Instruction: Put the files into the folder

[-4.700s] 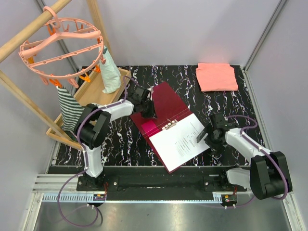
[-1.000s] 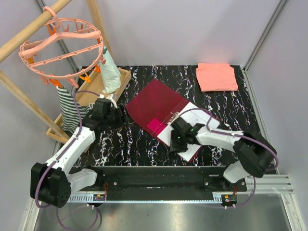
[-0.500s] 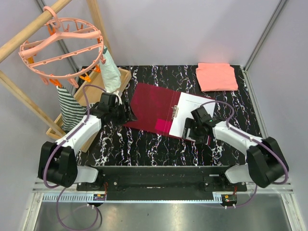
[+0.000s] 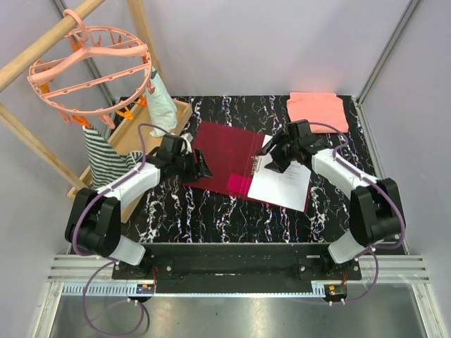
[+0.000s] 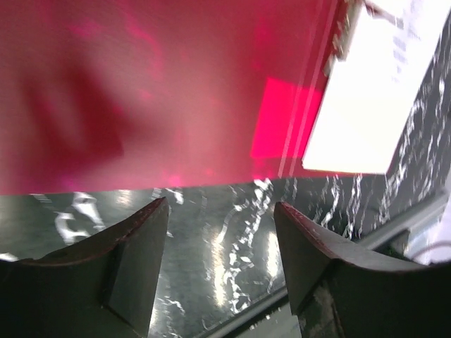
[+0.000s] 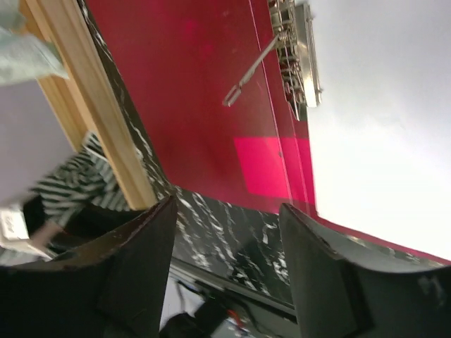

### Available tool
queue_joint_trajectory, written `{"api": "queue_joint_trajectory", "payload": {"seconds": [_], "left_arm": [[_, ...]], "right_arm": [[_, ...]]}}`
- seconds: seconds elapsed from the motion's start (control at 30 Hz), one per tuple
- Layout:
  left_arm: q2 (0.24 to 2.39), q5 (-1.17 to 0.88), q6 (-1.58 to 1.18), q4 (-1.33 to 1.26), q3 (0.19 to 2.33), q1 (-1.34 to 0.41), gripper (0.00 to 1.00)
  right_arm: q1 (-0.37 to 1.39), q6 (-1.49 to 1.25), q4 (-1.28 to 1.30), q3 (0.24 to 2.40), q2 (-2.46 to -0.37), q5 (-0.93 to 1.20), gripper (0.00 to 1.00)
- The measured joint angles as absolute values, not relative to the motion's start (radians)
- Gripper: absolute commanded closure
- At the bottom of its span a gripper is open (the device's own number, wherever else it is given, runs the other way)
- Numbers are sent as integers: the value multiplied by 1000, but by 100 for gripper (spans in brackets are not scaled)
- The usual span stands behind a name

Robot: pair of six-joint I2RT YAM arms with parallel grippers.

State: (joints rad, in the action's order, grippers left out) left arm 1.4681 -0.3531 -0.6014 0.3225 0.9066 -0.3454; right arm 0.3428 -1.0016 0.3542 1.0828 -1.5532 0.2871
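The dark red folder (image 4: pixel 222 151) lies open on the black marbled table, its metal clip (image 4: pixel 257 163) at the spine. The files (image 4: pixel 282 183), white printed sheets, rest on its right half. My left gripper (image 4: pixel 203 169) is open, low over the table at the folder's left near edge, nothing between its fingers. In the left wrist view the folder (image 5: pixel 162 91) fills the top and the files (image 5: pixel 359 105) sit at the right, beyond the left gripper (image 5: pixel 222 218). My right gripper (image 4: pixel 270 162) hovers open over the files' top edge beside the clip (image 6: pixel 299 56); the right gripper (image 6: pixel 225 218) holds nothing.
A salmon-pink folded cloth (image 4: pixel 317 113) lies at the back right corner. A wooden tray (image 4: pixel 137 137) with a pale green cloth (image 4: pixel 162 105) and a striped cloth (image 4: pixel 102 158) stands at the left, under a pink clip hanger (image 4: pixel 91 67) on a wooden frame.
The right gripper has travelled from the files' near side up to the clip. The left gripper has shifted slightly left near the folder's edge. The folder has turned slightly, and the left jaws have opened while the right jaws are closing.
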Motion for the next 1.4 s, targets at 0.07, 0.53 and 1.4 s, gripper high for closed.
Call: {"api": "queue_joint_trajectory", "payload": {"seconds": [0.07, 0.53, 1.4], "left_arm": [[1472, -365, -605, 320, 907, -370, 35], [1461, -420, -611, 295, 909, -413, 35], [1454, -442, -602, 295, 916, -413, 35]], "right_arm": [[330, -1077, 312, 1074, -1586, 302, 39], [329, -1367, 123, 1050, -1708, 308, 57], [326, -1441, 57, 1056, -1818, 302, 71]]}}
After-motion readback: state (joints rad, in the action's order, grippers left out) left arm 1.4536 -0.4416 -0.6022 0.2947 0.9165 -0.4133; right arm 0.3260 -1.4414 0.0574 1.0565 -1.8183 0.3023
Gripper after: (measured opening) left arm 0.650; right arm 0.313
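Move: The right hand is going for the free end of the metal clip's lever, about 5 cm ahead of it, 4 cm to its left and 7 cm below. The clip itself sits some 7 cm ahead, 2 cm left and 10 cm down; the paper's middle is about 3 cm ahead and 8 cm to the right, and the pink patch 2 cm back and 8 cm left, both some 11 cm below. From the left hand the lever end lies roughly 18 cm to the right, 8 cm ahead and a little lower. The right hand sinks about 6 cm while reaching 5 cm forward and slightly left, down to the clip's raised lever, its wrist rolling left side up, tipping down and turning clockwise some 25 degrees in all as the fingers narrow from well open to about a third, ending with the lever's tip right at the fingertips, though a touch can't be made out. Meanwhile the left hand, empty and still open, eases some 3 cm to the right and a little back and up over the folder's front edge. ##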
